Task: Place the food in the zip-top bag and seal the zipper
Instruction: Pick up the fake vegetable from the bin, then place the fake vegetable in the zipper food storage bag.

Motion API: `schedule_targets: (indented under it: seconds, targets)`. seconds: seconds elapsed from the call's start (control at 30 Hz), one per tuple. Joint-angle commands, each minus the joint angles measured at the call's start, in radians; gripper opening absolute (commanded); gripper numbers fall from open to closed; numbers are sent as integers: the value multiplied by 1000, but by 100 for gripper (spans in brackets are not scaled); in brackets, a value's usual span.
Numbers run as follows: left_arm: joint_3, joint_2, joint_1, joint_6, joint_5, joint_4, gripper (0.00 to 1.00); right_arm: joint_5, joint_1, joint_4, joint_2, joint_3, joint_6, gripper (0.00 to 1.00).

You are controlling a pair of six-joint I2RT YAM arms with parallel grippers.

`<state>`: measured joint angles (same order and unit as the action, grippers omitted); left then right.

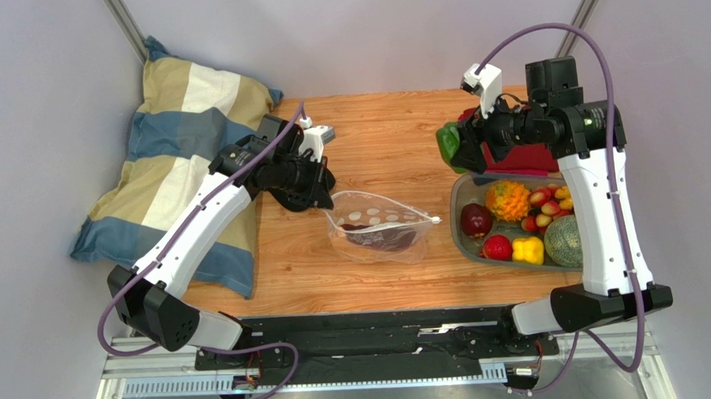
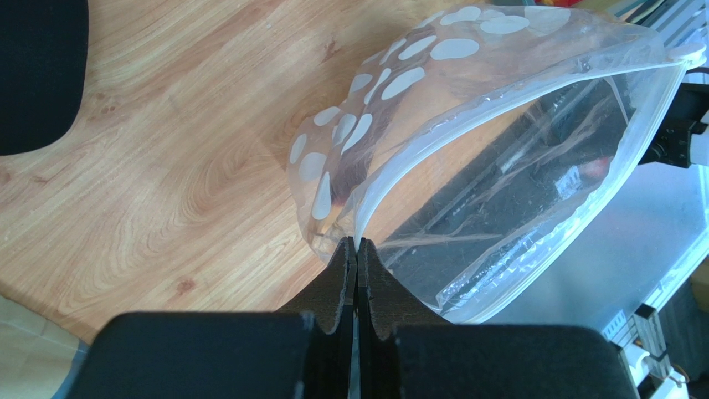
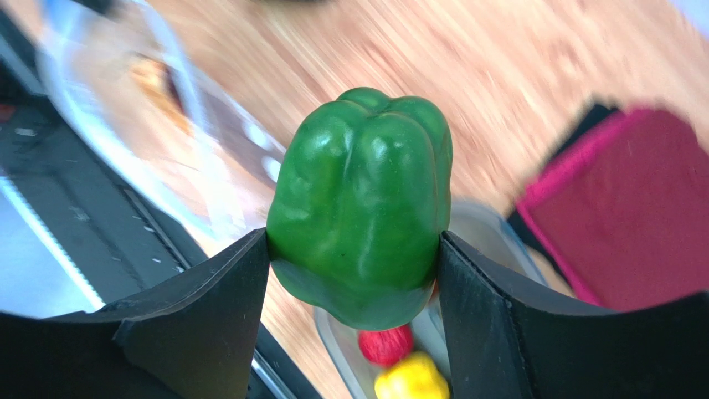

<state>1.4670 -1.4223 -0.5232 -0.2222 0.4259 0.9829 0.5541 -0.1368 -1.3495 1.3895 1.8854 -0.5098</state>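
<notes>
The clear zip-top bag point(image 1: 379, 228) with white dots lies on the wooden table with a dark food item inside. My left gripper point(image 1: 317, 194) is shut on the bag's mouth edge at its left end; in the left wrist view the gripper point(image 2: 356, 245) pinches the whitish zipper point(image 2: 466, 112) and the mouth gapes open. A small white end tab point(image 1: 435, 220) shows at the bag's right end. My right gripper point(image 1: 453, 147) is shut on a green pepper point(image 3: 362, 199) and holds it in the air above the tray's left end, right of the bag. Other food lies in the grey tray point(image 1: 461, 191).
The tray holds a dark red fruit point(image 1: 475, 219), an orange piece point(image 1: 507, 199), a red fruit point(image 1: 497, 247), a yellow pepper point(image 1: 527, 250) and a green melon point(image 1: 563, 240). A red and black object point(image 1: 524, 160) lies behind the tray. A striped pillow point(image 1: 180, 145) lies at the left.
</notes>
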Motion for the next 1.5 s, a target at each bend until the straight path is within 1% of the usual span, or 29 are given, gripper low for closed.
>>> schedule_targets:
  seconds: [0.0,0.03,0.1,0.13,0.17,0.2,0.23,0.3,0.33,0.5,0.6,0.77,0.83,0.87,0.93,0.97,1.03,1.07,1.17,1.33,1.4,1.47]
  targets:
    - [38,-10,-1,-14,27,-23,0,165,-79,-62,-1,93,50,60]
    - [44,-12,0,-13,27,-23,0,167,-128,-22,-9,96,59,60]
    - [47,-17,-1,-14,31,-23,0,164,-185,16,-15,92,76,60]
    - [50,-17,0,-16,36,-23,0,159,-245,68,-20,80,82,59]
    - [50,-18,-1,-17,40,-23,0,135,-276,97,-26,66,88,60]
    - [52,-20,0,-22,51,-24,0,118,-308,128,-29,31,93,60]
    - [53,-20,0,-25,53,-24,0,104,-369,180,-33,14,91,59]
    - [55,-21,-1,-25,57,-24,0,69,-421,232,-37,-38,90,59]
    - [55,-21,0,-25,59,-24,0,52,-473,272,-34,-52,83,60]
    - [55,-15,0,-26,62,-23,0,-60,-616,381,-24,-150,25,59]
    - [53,-9,0,-26,65,-21,0,-118,-659,420,-14,-216,-16,59]
    - [50,-3,0,-28,76,-24,0,-149,-684,418,19,-259,-29,60]
    - [50,0,0,-25,77,-24,0,-149,-682,374,34,-256,-33,62]
    - [50,2,0,-25,79,-24,0,-145,-682,354,40,-249,-41,66]
    - [50,5,0,-23,80,-23,0,-134,-684,277,54,-235,-48,70]
    - [52,5,2,-25,85,-23,0,-123,-681,253,60,-232,-50,75]
    - [52,8,2,-22,85,-24,0,-109,-681,181,72,-223,-62,82]
    - [52,10,2,-20,89,-23,0,-109,-681,162,75,-221,-61,89]
    - [50,20,2,-17,86,-23,0,-112,-675,112,71,-227,-62,100]
    - [49,37,5,-11,76,-16,0,-137,-640,79,26,-259,-68,100]
    - [49,40,8,-11,73,-12,0,-116,-589,52,8,-241,-72,100]
    - [47,40,8,-9,59,-7,0,-57,-542,27,-9,-189,-68,100]
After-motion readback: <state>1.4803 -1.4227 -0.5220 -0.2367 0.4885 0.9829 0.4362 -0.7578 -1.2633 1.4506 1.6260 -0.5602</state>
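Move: The right hand holds the green pepper; the open zip-top bag it is bound for lies about 17 cm left, 6 cm back and 17 cm below. The bin is some 15 cm right, nearly level fore-and-aft and 21 cm below, and its dark red apple about 6 cm right and 20 cm below. From the left hand, still pinching the bag's rim, the bag's middle is about 12 cm right, 4 cm back and 7 cm below. Right hand swings pepper about 18 cm left and back, sinks 10 cm, releases it into the bag, edging right. ##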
